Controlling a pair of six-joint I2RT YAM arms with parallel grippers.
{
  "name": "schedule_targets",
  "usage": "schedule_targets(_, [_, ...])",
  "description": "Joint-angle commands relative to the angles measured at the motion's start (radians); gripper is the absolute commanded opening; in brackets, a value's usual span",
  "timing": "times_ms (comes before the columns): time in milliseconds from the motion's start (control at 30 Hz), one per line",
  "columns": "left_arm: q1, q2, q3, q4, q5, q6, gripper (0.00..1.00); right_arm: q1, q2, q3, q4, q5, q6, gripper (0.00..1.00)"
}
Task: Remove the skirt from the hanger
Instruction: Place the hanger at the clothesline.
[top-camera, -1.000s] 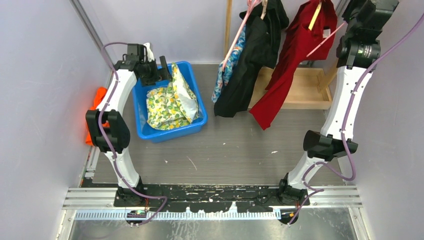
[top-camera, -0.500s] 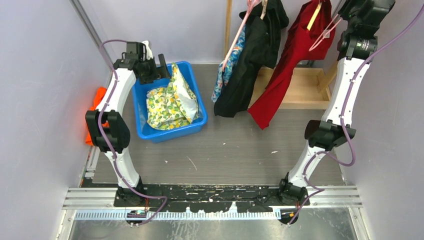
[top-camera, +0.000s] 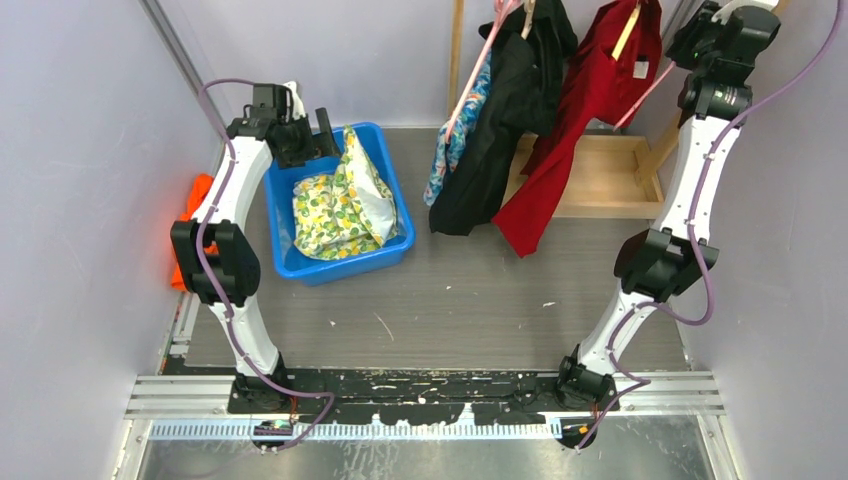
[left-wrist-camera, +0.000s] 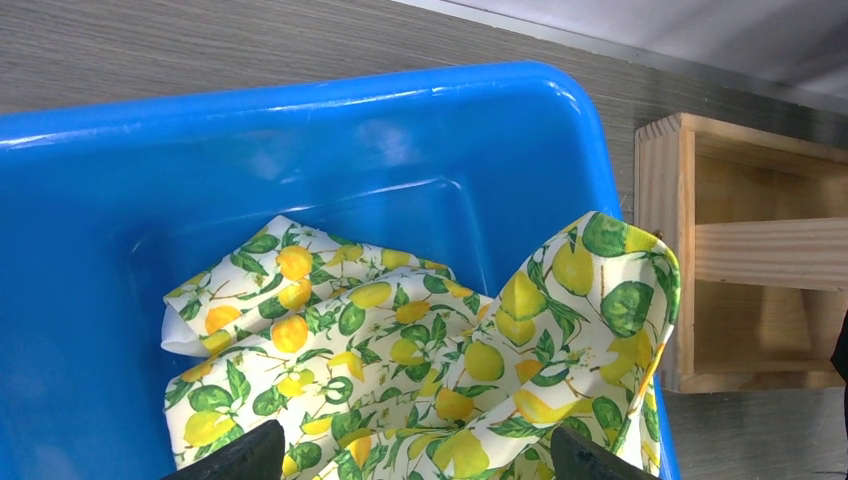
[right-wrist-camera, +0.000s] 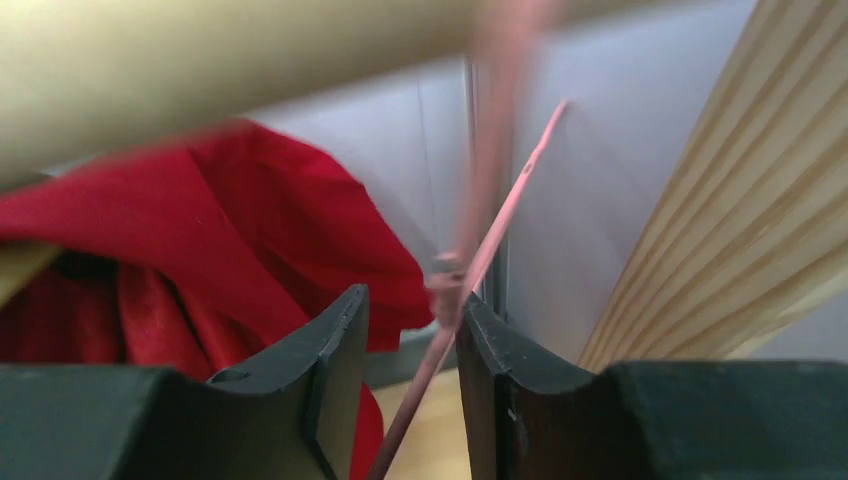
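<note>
A red garment hangs from a wooden hanger on the rail at the back right. My right gripper is raised at a thin pink hanger's right end. In the right wrist view the pink hanger wire runs between the fingers of the gripper, close to the right finger, with a wide gap to the left one; the jaws are partly closed. The red cloth hangs just behind. My left gripper is open over a blue bin, its fingertips wide apart above lemon-print cloth.
A black garment hangs on a wooden hanger and a blue floral one on another pink hanger left of the red garment. The wooden rack base lies below. An orange object sits by the left wall. Walls stand close on both sides.
My right gripper has moved down and a little left with the pink hanger, and the red garment has swung a little left. The left arm has barely moved.
</note>
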Motion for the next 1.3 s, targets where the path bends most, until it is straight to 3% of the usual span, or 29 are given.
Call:
schedule_targets(0, [0.004,-0.043,-0.002,0.026,0.001,0.011,0.99,-0.003,-0.090,-0.098,0.001,-0.066,0.015,0.01])
schedule_targets(800, [0.003,-0.072,-0.063,0.027,0.036,0.034,0.99,-0.002,-0.300,-0.458,0.031,-0.083,0.005,0.04])
schedule_targets(967, [0.004,-0.084,-0.078,0.031,0.040,0.035,0.99,-0.002,-0.308,-0.436,0.027,-0.027,-0.002,0.32])
schedule_targets(1033, [0.004,-0.089,-0.080,0.030,0.036,0.037,1.00,-0.001,-0.302,-0.412,0.035,-0.017,0.005,0.50])
schedule_targets(1133, [0.004,-0.093,-0.080,0.029,0.030,0.041,0.99,0.002,-0.280,-0.364,0.034,-0.014,0.010,0.61])
schedule_targets(1167, [0.004,-0.095,-0.080,0.029,0.027,0.043,0.99,0.005,-0.272,-0.346,0.029,-0.012,0.010,0.70])
schedule_targets(1233, [0.004,-0.096,-0.079,0.029,0.019,0.046,0.99,0.014,-0.254,-0.305,0.018,-0.012,0.001,0.98])
schedule_targets(1267, [0.004,-0.095,-0.077,0.028,0.018,0.046,0.99,0.017,-0.247,-0.290,0.017,-0.010,-0.002,1.00])
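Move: The right hand still grips the pink hanger at its neck, fingers pointing forward; the clothesline passes about 7 cm above this hand, neither ahead nor to either side. The red garment hangs some 14 cm to the left, 4 cm back and 12 cm below; its yellow hanger is about 9 cm left, level ahead and in height. From the idle left hand, that spot on the clothesline lies roughly 70 cm right, 6 cm ahead and 33 cm up. Below the clothesline, the right hand draws the hanger back, down and left some 6 cm, then opens wide. ##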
